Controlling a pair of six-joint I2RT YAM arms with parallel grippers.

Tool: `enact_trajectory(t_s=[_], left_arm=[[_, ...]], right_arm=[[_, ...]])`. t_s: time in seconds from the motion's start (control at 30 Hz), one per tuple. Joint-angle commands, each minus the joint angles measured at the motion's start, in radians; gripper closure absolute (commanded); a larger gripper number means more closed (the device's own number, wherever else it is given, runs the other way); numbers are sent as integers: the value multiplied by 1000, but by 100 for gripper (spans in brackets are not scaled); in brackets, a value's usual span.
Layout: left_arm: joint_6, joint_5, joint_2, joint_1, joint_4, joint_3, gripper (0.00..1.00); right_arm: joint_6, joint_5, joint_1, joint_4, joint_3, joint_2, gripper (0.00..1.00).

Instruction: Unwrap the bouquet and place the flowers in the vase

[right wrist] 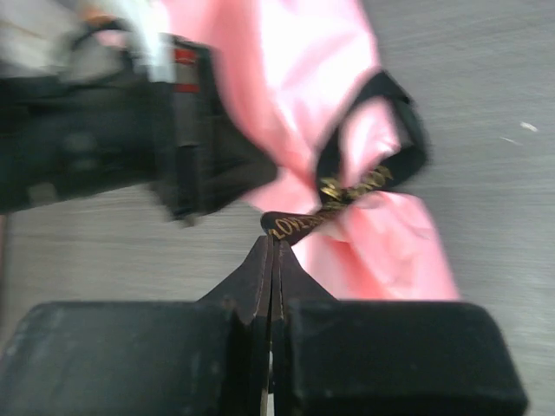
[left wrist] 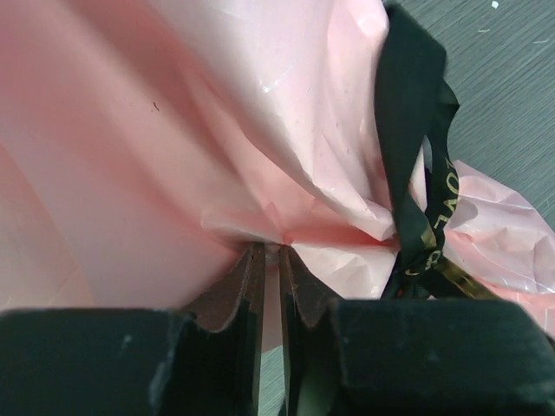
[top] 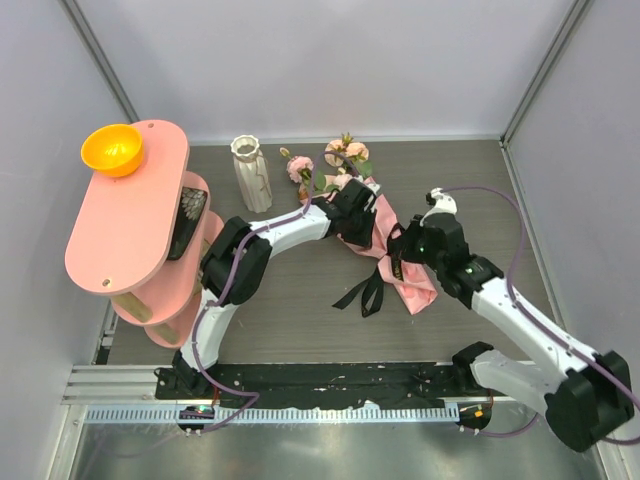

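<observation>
The bouquet lies on the table with its flowers pointing to the back and its salmon-pink paper trailing toward the front right. A black ribbon with gold lettering is tied round the wrap. My left gripper rests on the upper wrap; in the left wrist view it is shut on a pinched fold of the pink paper, with the ribbon to the right. My right gripper is shut, the ribbon's lettered end caught at its tips. The white ribbed vase stands upright at the back left.
A pink tiered shelf stands at the left, with an orange bowl on its top and a dark object on a lower tier. Grey walls close in the table at the back and sides. The left arm's black gripper body sits close to my right gripper.
</observation>
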Motion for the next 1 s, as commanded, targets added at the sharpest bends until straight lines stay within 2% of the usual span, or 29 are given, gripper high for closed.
enact_trajectory(t_s=[0.0,0.03,0.07,0.13,0.17,0.23,0.27,0.37,0.47,0.6,0.7,0.8,0.83,0.9,0.93,0.97], left_arm=[[12,-24,29,-4,-5,15,85],[14,-29,30,-4,-6,13,85],[15,-30,30,-4,-8,15,86],[15,-32,32,-4,-6,15,86],[15,-30,33,-6,-6,16,86],[11,-22,36,-4,-6,16,86],[9,-22,36,-6,-6,15,86],[12,-22,35,-7,-10,15,86],[17,-29,33,-7,-14,18,86],[17,-27,38,-7,-19,22,87],[18,-27,41,-9,-25,25,87],[21,-26,44,-7,-36,33,87],[22,-27,43,-7,-34,33,87],[20,-24,42,-7,-36,33,87],[18,-24,41,-9,-37,38,87],[18,-24,39,-11,-37,36,87]], right_arm=[[47,-308,7,282,-77,-162,99],[55,-398,7,313,-69,-171,99],[55,-411,7,312,-51,-187,99],[36,-351,7,234,-22,-225,99],[7,-150,7,191,12,-271,99],[-14,94,6,49,52,-300,99],[-17,371,7,1,99,-311,99],[22,751,7,-110,155,-312,99],[33,843,7,-113,170,-348,99],[-66,787,7,49,115,-406,99],[-105,845,7,80,118,-377,99],[-210,1100,6,100,181,-229,99],[-203,1200,6,39,216,-183,99],[-191,1239,1,-16,322,-43,99],[-195,1221,-34,-67,355,-3,99],[-116,1146,-68,-130,433,69,99]])
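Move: The right fingers already pinch one end of the black ribbon. Its knot around the wrap lies about 3 cm ahead, 2 cm left and 10 cm below them. The loose ribbon tails lie about 5 cm back and 8 cm left, the wrap's gathered end about 5 cm back and 3 cm right, both some 11 cm lower. From the left hand, already on the wrap, the knot is about 6 cm right and 2 cm back, nearly level. Keep the left gripper pressed on the wrap beside the knot, its gap unchanged. With the right, keep the ribbon end pinched and draw it up and away from the knot: rise with a small swing left first, then sweep right, ending some 17 cm higher and 17 cm to the right, the wrist turning about 50 degrees clockwise as its fingers tip upward. ##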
